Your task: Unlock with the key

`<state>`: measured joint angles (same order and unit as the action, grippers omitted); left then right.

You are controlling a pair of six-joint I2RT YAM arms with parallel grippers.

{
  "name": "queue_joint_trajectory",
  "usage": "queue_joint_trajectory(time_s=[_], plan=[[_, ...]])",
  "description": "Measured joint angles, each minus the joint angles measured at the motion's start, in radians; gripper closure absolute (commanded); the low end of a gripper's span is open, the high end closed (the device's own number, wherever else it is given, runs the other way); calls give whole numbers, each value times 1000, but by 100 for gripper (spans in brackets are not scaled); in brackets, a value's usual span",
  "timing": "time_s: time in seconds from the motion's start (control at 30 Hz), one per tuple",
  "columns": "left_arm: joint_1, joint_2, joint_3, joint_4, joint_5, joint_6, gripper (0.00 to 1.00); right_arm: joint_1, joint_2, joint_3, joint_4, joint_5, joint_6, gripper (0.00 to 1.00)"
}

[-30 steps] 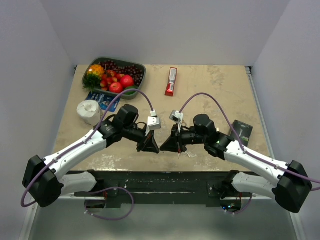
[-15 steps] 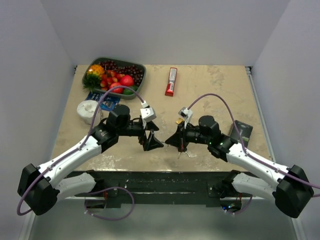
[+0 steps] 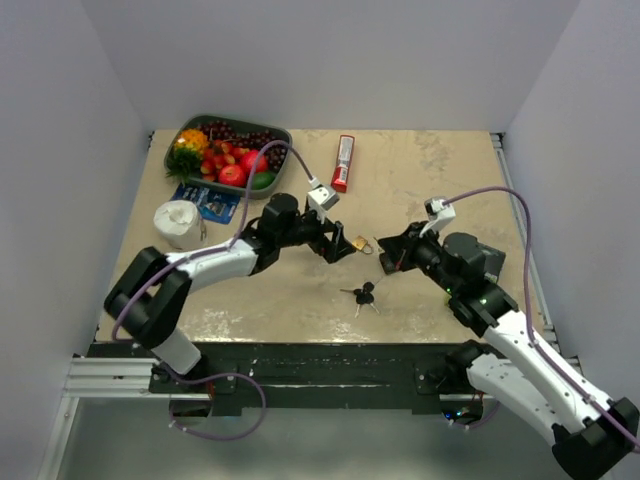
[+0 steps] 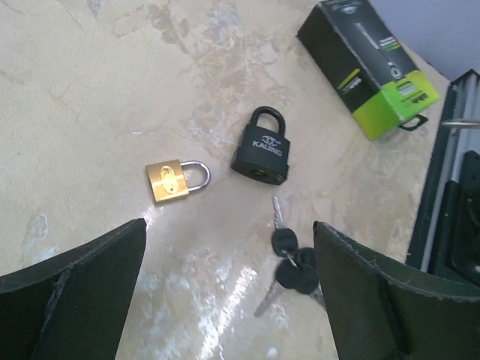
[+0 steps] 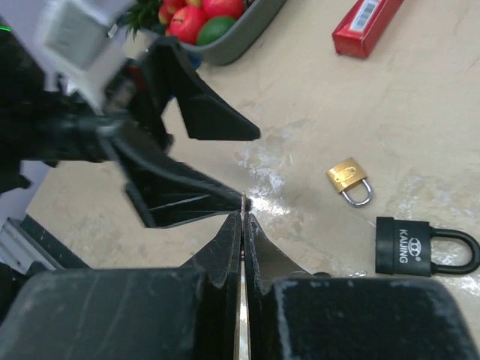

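The key (image 4: 291, 259), a bunch with black heads and silver blades, lies loose on the table (image 3: 440, 180); the overhead view shows the key (image 3: 362, 296) in front of both grippers. My left gripper (image 4: 229, 225) hangs open and empty above the table, the bunch near its right finger. A black padlock (image 4: 261, 146) and a small brass padlock (image 4: 174, 180) lie just beyond it. In the overhead view my left gripper (image 3: 342, 248) is beside the brass padlock (image 3: 358, 243). My right gripper (image 5: 244, 202) is shut, its tips facing the left fingers (image 5: 202, 112), with the black padlock (image 5: 420, 247) to its right.
A tray of fruit (image 3: 175, 150) stands at the back left, a red box (image 3: 343, 163) behind the grippers. A white roll (image 3: 180, 222) and blue packet (image 3: 205, 200) lie at the left. A black and green box (image 4: 367, 64) lies at the right under the right arm.
My left gripper has opened and its arm has swung from the near edge toward the table's middle. The right arm has drawn back to the right. The key bunch now lies on the table.
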<state>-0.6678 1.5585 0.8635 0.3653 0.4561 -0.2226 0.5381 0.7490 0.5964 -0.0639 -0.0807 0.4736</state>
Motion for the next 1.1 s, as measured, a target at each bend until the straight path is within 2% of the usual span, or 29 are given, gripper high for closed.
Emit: queue_joint_trajectory(time_s=[0.23, 0.57, 0.77, 1.1], plan=[[0, 280, 178, 91, 27, -5, 5, 0, -137, 19, -115, 92, 8, 100], [0, 562, 439, 101, 98, 8, 5, -1, -170, 37, -251, 109, 13, 100], [0, 648, 508, 35, 106, 42, 4, -2, -191, 60, -282, 114, 13, 100], [0, 663, 486, 31, 114, 85, 4, -2, -195, 60, -284, 114, 13, 100]])
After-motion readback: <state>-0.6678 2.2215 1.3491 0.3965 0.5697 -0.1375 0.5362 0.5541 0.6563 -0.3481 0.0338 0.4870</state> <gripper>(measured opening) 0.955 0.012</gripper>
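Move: The brass padlock lies flat on the table about 8 cm ahead of the open left hand, some 7 cm to its right and roughly 14 cm below. The black padlock lies about 8 cm to the right of the brass one and 5 cm nearer the bases, and the key bunch is some 13 cm nearer the bases, almost in line with it. From the right hand, still holding the small key, the brass padlock is about 14 cm ahead, 3 cm left and 21 cm below. The left hand, fingers staying wide open, sinks about 12 cm towards the brass padlock while reaching some 8 cm forward and 8 cm to the right, the sideways and forward travel coming mostly first and the last stretch going nearly straight down, to stop with the spread fingertips just above the brass padlock and its wrist barely turned. Meanwhile the right hand, with the key still pinched in its closed fingers, draws clear by about 5 cm to its right and back, turning slightly clockwise, and then holds still above the table. ##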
